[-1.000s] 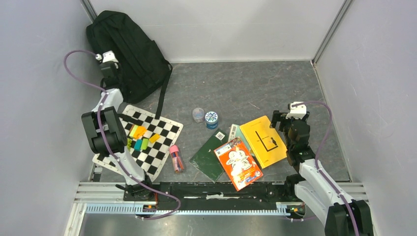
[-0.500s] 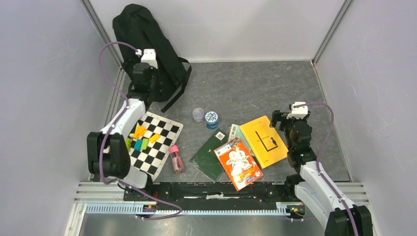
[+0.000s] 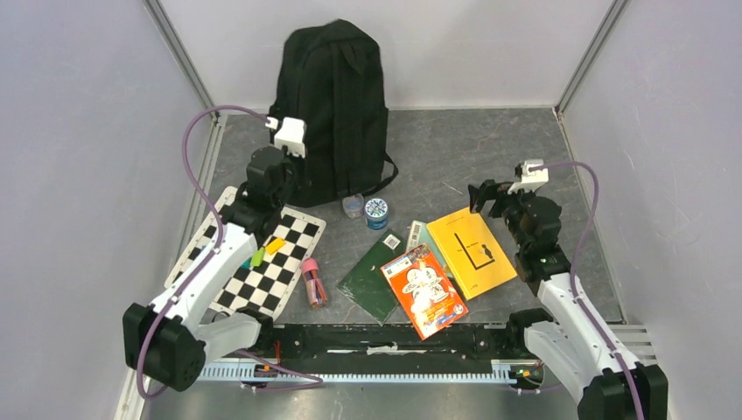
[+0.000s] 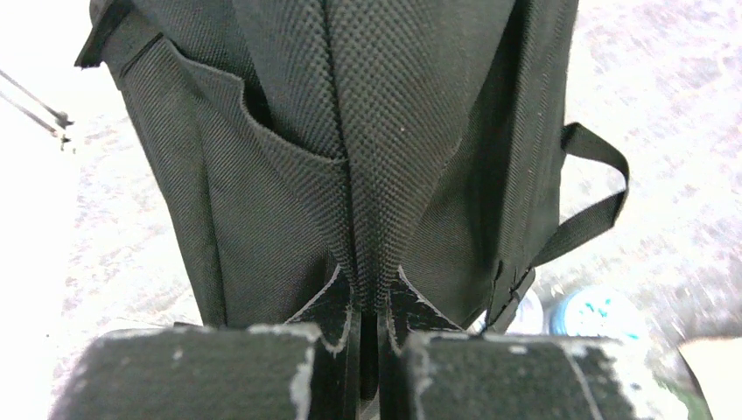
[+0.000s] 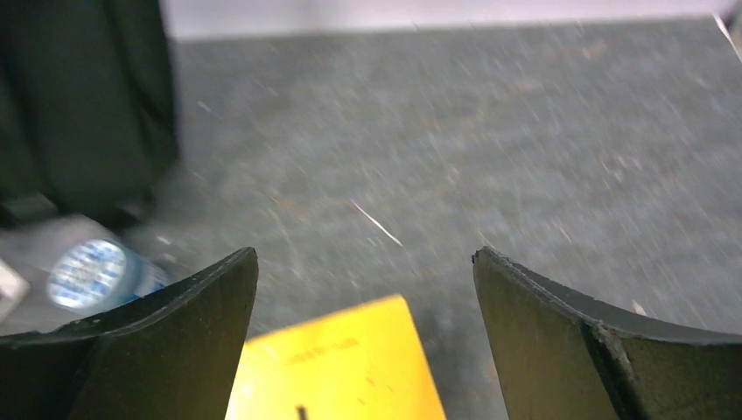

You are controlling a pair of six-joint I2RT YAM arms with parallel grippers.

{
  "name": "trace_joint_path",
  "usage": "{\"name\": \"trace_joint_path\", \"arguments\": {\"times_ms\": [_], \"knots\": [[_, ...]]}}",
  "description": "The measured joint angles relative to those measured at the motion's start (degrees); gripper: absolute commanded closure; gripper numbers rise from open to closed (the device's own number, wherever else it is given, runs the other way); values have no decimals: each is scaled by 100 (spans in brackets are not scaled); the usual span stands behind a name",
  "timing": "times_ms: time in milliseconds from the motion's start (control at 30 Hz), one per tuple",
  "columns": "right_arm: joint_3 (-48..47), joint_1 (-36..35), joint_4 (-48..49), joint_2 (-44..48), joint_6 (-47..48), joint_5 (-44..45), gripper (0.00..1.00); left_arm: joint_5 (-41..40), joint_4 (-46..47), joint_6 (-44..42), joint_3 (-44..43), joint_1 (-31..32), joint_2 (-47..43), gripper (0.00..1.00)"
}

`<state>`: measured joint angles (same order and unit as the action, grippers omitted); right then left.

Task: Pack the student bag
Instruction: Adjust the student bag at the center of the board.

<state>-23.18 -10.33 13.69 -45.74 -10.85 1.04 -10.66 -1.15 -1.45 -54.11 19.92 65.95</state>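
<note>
The student bag (image 3: 337, 105), a big black backpack, is held upright at the back middle of the table. My left gripper (image 3: 299, 175) is at its near left edge, shut on a ridge of black bag fabric (image 4: 372, 219) pinched between the fingertips (image 4: 341, 306). In the left wrist view the student bag (image 4: 262, 175) fills most of the frame, a strap loop (image 4: 604, 188) hanging at the right. My right gripper (image 3: 478, 194) hovers open above the far end of a yellow book (image 5: 337, 367), with nothing between its fingers (image 5: 201, 297).
In front of the bag stand a clear jar (image 3: 353, 204) and a blue-lidded jar (image 3: 377, 212). A green book (image 3: 372, 276), an orange comic (image 3: 424, 289) and the yellow book (image 3: 472, 249) lie near the front. A chessboard (image 3: 289, 254) with coloured blocks and a pink case (image 3: 313, 280) lie at left.
My left arm has swung right, dragging the bag from the back left corner to the back middle. My right gripper has turned a little to the left, still open.
</note>
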Motion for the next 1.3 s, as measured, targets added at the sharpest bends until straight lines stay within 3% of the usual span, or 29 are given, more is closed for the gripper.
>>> {"name": "trace_joint_path", "arguments": {"times_ms": [267, 600, 767, 967, 1300], "knots": [[-1587, -247, -107, -452, -905, -975, 2, -46, -22, -79, 793, 533, -715, 98], [-2699, -1036, -243, -1215, -2708, -922, 2, -739, 365, -608, 1187, 1589, -706, 98], [-3891, -1617, -916, -2006, -3058, -474, 2, -1040, 531, -977, 1285, 2083, -706, 98], [-5377, -2448, -1438, -2686, -3095, 435, 2, -1222, 671, -1272, 1344, 2194, -706, 98], [-6043, -2708, -1624, -3388, -3268, 1408, 2, -1499, 861, -1598, 1471, 2334, -706, 98]]}}
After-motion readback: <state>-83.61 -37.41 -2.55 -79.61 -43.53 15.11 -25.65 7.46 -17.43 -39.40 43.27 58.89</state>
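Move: The left hand already pinches a padded part at the black student bag's near-left side, the bag's middle about 7 cm ahead and 8 cm right of it, a little lower. The board's centre lies some 22 cm right, 8 cm back and 26 cm down; the clear cup is about 14 cm right and 7 cm back, the blue jar 20 cm right and 9 cm back, both on the board. From the empty, open right hand, the bag's middle is about 36 cm left, 12 cm ahead and slightly higher, with the yellow book 13 cm back and 7 cm left, below. Keeping its pinch on the bag, the left hand draws back and to the right, about 7 cm each way, and sinks some 4 cm towards the board's centre, then stays there while rolling its left side up. Meanwhile the right hand, fingers wide open, swings up and left by 20 cm or more with a smaller push forward, rolling its left side up some 35 degrees, to come close over the bag's upper right part, easing forward and slightly down at the last; no touch can be made out. ##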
